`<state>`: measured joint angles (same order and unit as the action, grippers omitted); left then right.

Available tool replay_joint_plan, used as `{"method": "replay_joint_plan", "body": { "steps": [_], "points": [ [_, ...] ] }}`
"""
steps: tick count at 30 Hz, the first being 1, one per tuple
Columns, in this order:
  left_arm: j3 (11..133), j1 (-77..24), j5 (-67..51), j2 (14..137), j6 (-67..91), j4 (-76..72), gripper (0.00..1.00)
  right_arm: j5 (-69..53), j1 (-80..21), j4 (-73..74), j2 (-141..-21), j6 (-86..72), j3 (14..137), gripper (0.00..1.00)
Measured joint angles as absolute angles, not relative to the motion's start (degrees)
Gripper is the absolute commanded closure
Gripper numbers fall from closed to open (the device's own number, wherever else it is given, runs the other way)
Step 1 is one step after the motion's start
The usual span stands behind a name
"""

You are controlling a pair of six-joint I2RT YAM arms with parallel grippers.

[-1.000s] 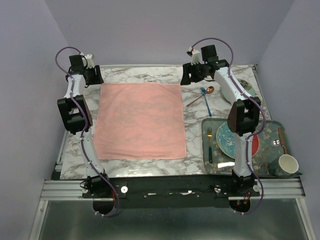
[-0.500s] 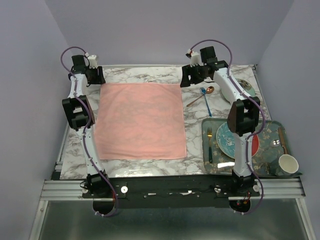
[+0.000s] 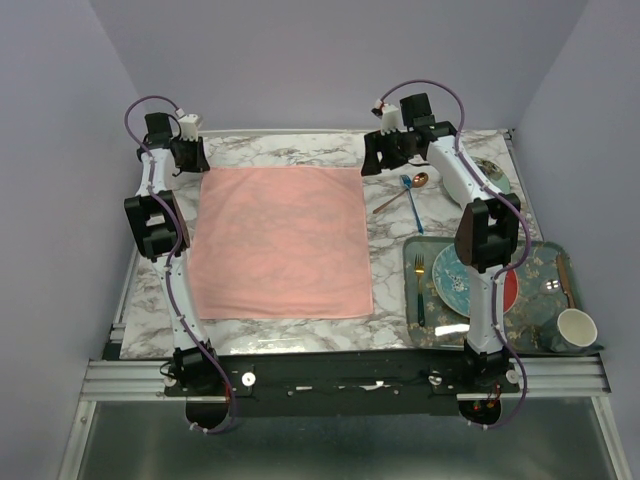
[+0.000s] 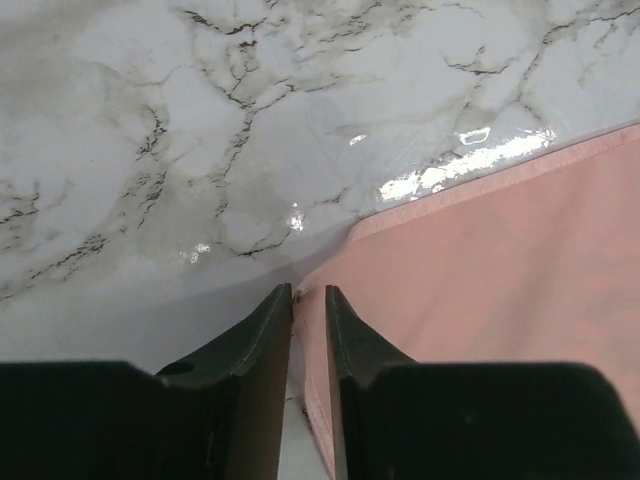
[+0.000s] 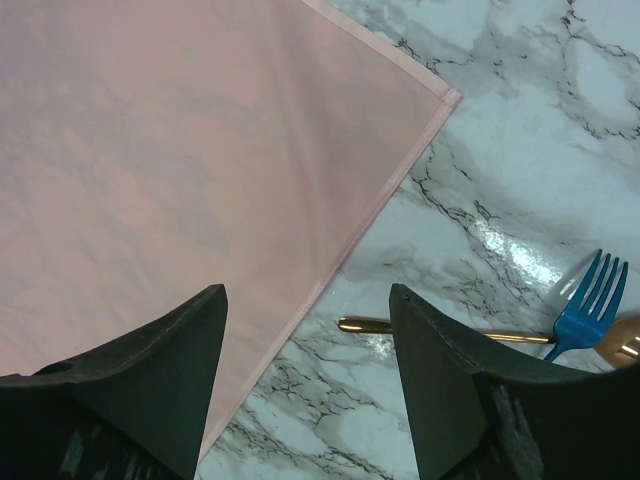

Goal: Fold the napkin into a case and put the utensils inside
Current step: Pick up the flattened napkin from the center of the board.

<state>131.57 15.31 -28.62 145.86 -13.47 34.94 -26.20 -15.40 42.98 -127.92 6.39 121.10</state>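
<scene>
The salmon-pink napkin [image 3: 280, 240] lies spread flat on the marble table. My left gripper [image 3: 190, 160] is at its far left corner. In the left wrist view the jaws [image 4: 309, 292] stand close together with the napkin's [image 4: 500, 260] hem pinched between them. My right gripper [image 3: 372, 160] hovers open over the far right corner, its fingers straddling the napkin's [image 5: 170, 150] right edge. The copper-gold spoon [image 3: 400, 193] and the blue fork [image 3: 411, 205] lie crossed on the table just right of that corner. The right wrist view also shows the spoon's handle [image 5: 400, 326] and the fork's tines [image 5: 588, 300].
A patterned tray [image 3: 540, 262] at the near right holds a teal plate [image 3: 455, 280], a gold-headed fork with a teal handle [image 3: 420, 290] and a cup [image 3: 577, 328]. A small dish [image 3: 495, 175] sits behind the right arm.
The left gripper has moved a little toward the napkin's far left corner and its jaws have closed in on the hem. The right gripper has barely moved.
</scene>
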Motion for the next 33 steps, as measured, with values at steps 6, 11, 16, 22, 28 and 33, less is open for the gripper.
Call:
{"method": "replay_joint_plan", "body": {
  "steps": [6,11,16,22,28,33],
  "points": [
    [131.66,14.98,-31.18,145.86,-15.7,35.14,1.0,-26.2,-15.4,43.16,-127.83,7.14,120.66,0.27],
    [131.66,14.35,-31.53,145.86,-18.04,35.59,1.0,-26.15,-15.4,43.27,-127.83,7.55,120.22,0.27],
    [129.43,13.93,-33.15,144.51,-21.47,36.47,1.0,-26.17,-15.4,43.31,-127.55,7.66,119.96,0.27],
    [117.27,13.67,-36.4,134.21,-30.57,40.95,1.0,-26.2,-15.4,43.83,-125.67,9.08,118.93,0.27],
    [102.41,13.08,-38.26,118.48,-44.1,47.27,1.0,-26.22,-15.4,47.31,-124.27,12.73,118.61,0.28],
    [85.45,12.91,-37.65,105.89,-55.55,49.95,1.0,-26.37,-15.29,50.68,-122.69,16.47,115.2,0.31]
  ]
}}
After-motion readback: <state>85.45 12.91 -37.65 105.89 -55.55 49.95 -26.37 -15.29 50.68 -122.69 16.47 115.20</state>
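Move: The napkin's far left corner is already between the left hand's half-open fingertips, hardly 1 cm below the hand point. From this hand the napkin's middle lies some 23 cm back and 27 cm to the right, its far right corner about 55 cm to the right and level, and its near left corner about 46 cm straight back. From the right hand, the far left corner lies roughly 60 cm left, 10 cm ahead and 9 cm below. Shut the left fingers on the napkin's far left corner while easing slightly to the right, then draw the pinched cloth back about 20 cm and 8 cm right over the napkin, rising some 5 cm and turning the hand about 35 degrees clockwise. Late on, let the open, empty right hand drift back about 4 cm. ##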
